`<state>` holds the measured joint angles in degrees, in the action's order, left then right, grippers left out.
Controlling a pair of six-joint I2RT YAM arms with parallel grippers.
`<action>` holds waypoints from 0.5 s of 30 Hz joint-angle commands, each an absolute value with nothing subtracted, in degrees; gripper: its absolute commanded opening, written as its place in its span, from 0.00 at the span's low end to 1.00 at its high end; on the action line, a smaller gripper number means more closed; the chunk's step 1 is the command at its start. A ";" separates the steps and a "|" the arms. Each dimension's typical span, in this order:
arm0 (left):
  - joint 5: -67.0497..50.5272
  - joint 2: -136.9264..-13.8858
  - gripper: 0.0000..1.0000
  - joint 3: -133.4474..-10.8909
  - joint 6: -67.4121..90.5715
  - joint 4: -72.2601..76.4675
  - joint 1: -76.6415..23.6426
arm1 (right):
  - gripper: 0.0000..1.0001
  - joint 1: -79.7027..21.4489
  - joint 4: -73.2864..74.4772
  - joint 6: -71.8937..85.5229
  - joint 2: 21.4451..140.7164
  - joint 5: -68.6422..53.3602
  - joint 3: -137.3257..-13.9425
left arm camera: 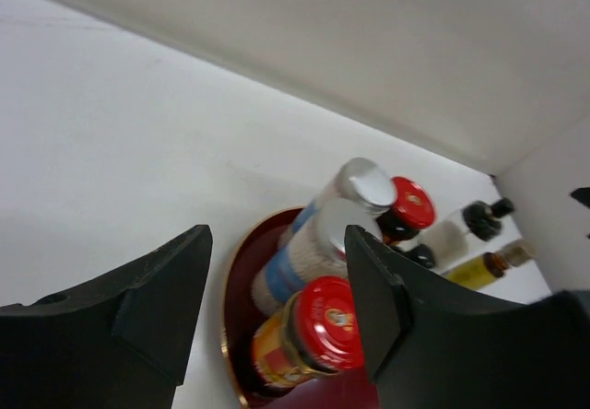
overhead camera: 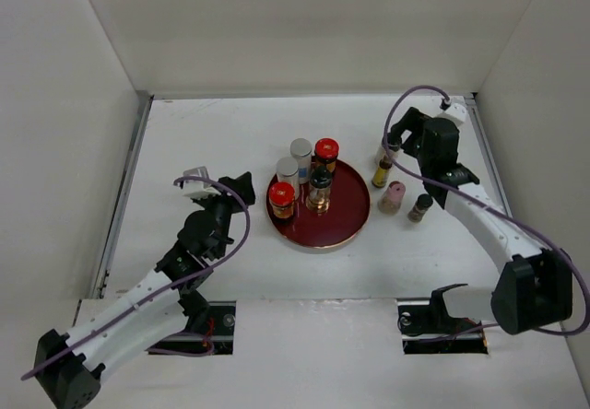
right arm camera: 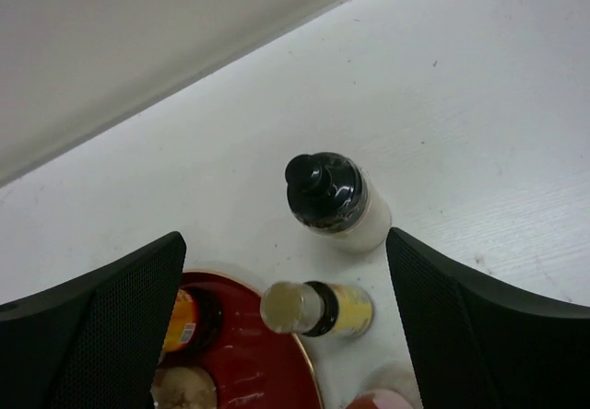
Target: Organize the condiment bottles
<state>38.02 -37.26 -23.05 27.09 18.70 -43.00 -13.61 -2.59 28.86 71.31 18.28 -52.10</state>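
A round dark red tray holds several condiment bottles: a red-capped jar, two silver-capped bottles, a red-capped bottle and an amber bottle. To its right on the table stand a yellow bottle, a pink-capped jar, a small black-capped jar and a white black-capped bottle. My left gripper is open and empty, just left of the tray, facing the red-capped jar. My right gripper is open and empty above the white bottle and the yellow bottle.
White walls enclose the table on the left, back and right. The right wall stands close behind my right arm. Purple cables loop over both arms. The tray's rim lies beside the yellow bottle.
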 commanded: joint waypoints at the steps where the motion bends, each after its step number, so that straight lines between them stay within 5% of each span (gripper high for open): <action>1: 39.29 -34.98 0.58 -20.48 32.16 11.97 -38.56 | 0.95 -12.09 4.82 25.40 76.36 14.68 -59.31; 15: 31.37 -37.96 0.60 -9.23 39.29 20.47 -25.97 | 0.97 -11.73 10.28 21.27 95.00 15.20 -73.21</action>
<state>33.82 -37.39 -10.04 37.67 13.89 -25.87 -12.01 9.30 22.81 93.54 15.40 -69.67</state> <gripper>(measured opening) 0.597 0.972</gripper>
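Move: The black-capped bottle stands roughly 4 cm ahead of the open right hand, 4 cm to its left and 15 cm below. Beside it, the yellow bottle is about level with that hand and 5 cm left; the pink-capped jar is some 6 cm back and 3 cm left. The tray's middle lies about 4 cm back and 19 cm left of the right hand. From the empty left hand, the black-capped bottle is roughly 15 cm ahead and 33 cm right. Open right hand sinks 7 cm, reaching 6 forward towards the black-capped bottle; left hand sinks 12 and goes left. ##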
